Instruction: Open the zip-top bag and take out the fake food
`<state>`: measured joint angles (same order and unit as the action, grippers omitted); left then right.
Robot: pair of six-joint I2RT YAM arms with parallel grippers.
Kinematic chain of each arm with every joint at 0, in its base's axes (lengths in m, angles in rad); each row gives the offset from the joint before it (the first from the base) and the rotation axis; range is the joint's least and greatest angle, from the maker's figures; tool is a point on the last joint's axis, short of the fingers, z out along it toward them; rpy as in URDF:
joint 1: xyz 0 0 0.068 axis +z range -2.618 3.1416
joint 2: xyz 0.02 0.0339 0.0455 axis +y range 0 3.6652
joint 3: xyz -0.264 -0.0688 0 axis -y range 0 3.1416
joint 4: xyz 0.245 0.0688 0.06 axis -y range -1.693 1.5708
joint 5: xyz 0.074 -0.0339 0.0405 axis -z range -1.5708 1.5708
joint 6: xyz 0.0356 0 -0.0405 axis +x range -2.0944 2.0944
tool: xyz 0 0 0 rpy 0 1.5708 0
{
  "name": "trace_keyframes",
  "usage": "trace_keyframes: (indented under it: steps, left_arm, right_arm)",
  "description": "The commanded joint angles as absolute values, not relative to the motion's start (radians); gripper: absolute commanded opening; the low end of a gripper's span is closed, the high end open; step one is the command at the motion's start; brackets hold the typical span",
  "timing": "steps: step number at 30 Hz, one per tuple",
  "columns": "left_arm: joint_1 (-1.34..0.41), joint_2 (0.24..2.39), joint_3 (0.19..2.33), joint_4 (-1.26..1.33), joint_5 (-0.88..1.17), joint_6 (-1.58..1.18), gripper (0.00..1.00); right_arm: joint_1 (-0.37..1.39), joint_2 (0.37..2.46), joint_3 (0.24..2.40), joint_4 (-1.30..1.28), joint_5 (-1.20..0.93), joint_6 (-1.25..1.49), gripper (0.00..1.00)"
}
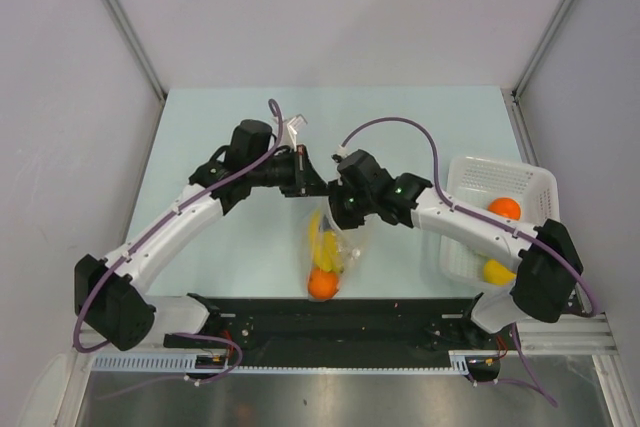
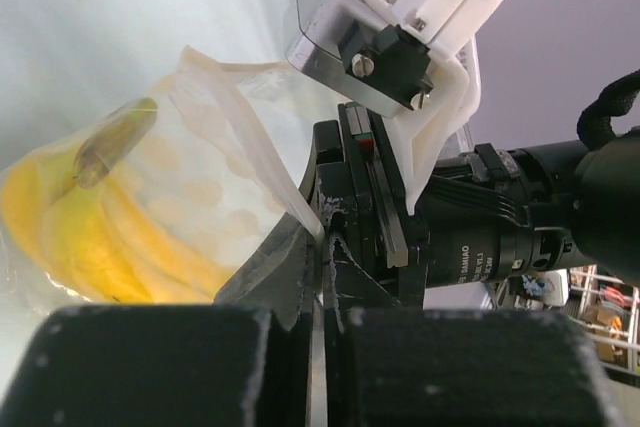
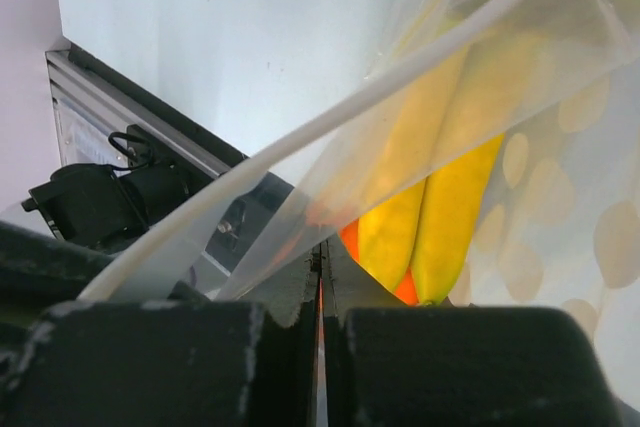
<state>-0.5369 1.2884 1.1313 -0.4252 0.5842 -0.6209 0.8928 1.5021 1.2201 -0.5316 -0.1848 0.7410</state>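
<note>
The clear zip-top bag [image 1: 333,247] lies mid-table with its top edge held up by my left gripper. Inside it are a yellow banana bunch [image 1: 323,237] and a round orange [image 1: 322,284]. My left gripper [image 1: 318,185] is shut on one lip of the bag's mouth [image 2: 290,209]; the banana bunch [image 2: 90,237] shows through the plastic. My right gripper [image 1: 338,199] is shut and reaches into the bag's open mouth; the bananas [image 3: 440,207] and the orange [image 3: 350,239] hang below it. The two grippers are almost touching.
A white perforated basket [image 1: 523,179] stands at the right, holding an orange [image 1: 503,208] and a yellow lemon-like fruit [image 1: 497,271]. A black rail [image 1: 330,312] runs along the near edge. Grey walls enclose the table.
</note>
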Motion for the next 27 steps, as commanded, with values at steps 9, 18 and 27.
trace_keyframes:
  steps: [9,18,27]
  left_arm:
    - [-0.525,1.226,1.108,-0.495,0.485,-0.557,0.00]
    - [-0.523,1.197,1.106,-0.499,0.503,-0.560,0.00]
    - [-0.538,1.227,1.085,-0.379,0.558,-0.621,0.00]
  right_arm:
    - [0.858,1.359,1.193,-0.649,-0.068,0.770,0.17]
    - [0.831,1.341,1.164,-0.592,-0.055,0.758,0.41]
    - [0.830,1.456,1.129,-0.409,0.074,0.838,0.42]
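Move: Just now both hands have the bag's mouth lifted. From the right hand, the bananas in the bag lie about 4 cm to the left, 2 cm ahead and 13 cm below. The orange at the bag's bottom is some 9 cm back, 4 cm left and equally low. The rim pinched by the left fingers is roughly 4 cm ahead, 3 cm left and 7 cm up. From the left hand, the bananas lie about 2 cm back, straight below by 21 cm. Sideways to its right, some 5 cm with a slight rise, the right hand pulls at the bag's rim and lets go, its fingers opening to about two fifths; it then swings forward about 3 cm, turning slightly clockwise and starting to sink beside the bag's mouth. The left hand keeps its pinch on the rim, first giving a little rightward, then coming back left and slightly down. ##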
